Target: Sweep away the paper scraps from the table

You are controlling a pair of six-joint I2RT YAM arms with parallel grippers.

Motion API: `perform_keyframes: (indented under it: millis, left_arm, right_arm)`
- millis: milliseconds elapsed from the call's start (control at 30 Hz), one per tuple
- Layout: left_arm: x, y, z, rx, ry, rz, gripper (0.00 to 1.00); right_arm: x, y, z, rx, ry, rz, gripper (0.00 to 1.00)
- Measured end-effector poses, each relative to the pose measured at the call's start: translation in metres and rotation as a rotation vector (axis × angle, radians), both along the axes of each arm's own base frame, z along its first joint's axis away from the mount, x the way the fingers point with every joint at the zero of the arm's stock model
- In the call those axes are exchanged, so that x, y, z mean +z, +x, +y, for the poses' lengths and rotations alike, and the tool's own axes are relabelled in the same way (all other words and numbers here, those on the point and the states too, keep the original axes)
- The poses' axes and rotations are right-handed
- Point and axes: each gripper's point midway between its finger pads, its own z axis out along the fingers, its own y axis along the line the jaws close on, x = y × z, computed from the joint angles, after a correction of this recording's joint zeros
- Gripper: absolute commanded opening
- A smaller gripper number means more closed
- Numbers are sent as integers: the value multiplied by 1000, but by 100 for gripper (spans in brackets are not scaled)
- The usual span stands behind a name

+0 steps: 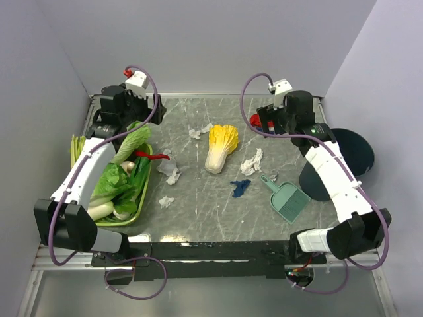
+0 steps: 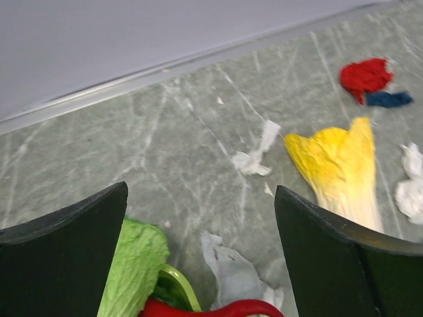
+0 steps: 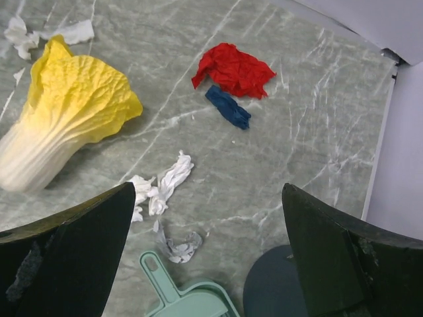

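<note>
Several paper scraps lie on the marble table (image 1: 198,221): white wads (image 1: 251,162) (image 1: 173,175) (image 1: 166,201) (image 1: 195,132), two dark blue ones (image 1: 240,187) and a red one (image 1: 254,120). My left gripper (image 1: 134,113) hangs open at the far left above the tray's end; in its wrist view the gripper (image 2: 201,188) frames a white scrap (image 2: 231,271), with another (image 2: 254,158) beyond. My right gripper (image 1: 269,120) hangs open at the far right; its wrist view shows the gripper (image 3: 208,186) over bare marble, with red (image 3: 232,69), blue (image 3: 228,107) and white (image 3: 162,185) scraps around. Neither holds anything.
A yellow napa cabbage (image 1: 220,146) lies mid-table. A green tray (image 1: 135,214) of vegetables sits at the left, a red chili (image 1: 151,156) over its rim. A teal dustpan (image 1: 287,198) lies front right. A dark round disc sits by the right edge.
</note>
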Motion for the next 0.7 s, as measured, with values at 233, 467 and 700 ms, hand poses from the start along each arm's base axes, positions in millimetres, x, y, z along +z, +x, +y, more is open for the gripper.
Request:
perform_keyframes:
  millis: [233,467,700]
  left_arm:
    - [-21,-17,-29,-146,10,52,97]
    - [-45,-30,-47,-232,28,113,96]
    - [-60,-57,-69,-429,112,133,96]
  right_arm:
    - [-8,-10,8,156,-91,27,100]
    - [-32,-45,17,347,-148,103,99]
    - [-77,-80,10,411,-177,252,96]
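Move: The dustpan lies some 8 cm back and 6 cm to the right of the right hand, roughly 27 cm below; the white scrap is about 6 cm ahead and 3 cm left of that hand, the blue scrap 4 cm back and 8 cm left. Almost straight under the left hand, some 29 cm down, lies the grey-and-white scrap by the basket; the cabbage is about 19 cm to its right and 7 cm ahead. Right hand draws back and down, 8 cm each, towards the dustpan; left swings right, down, back, turning clockwise. ##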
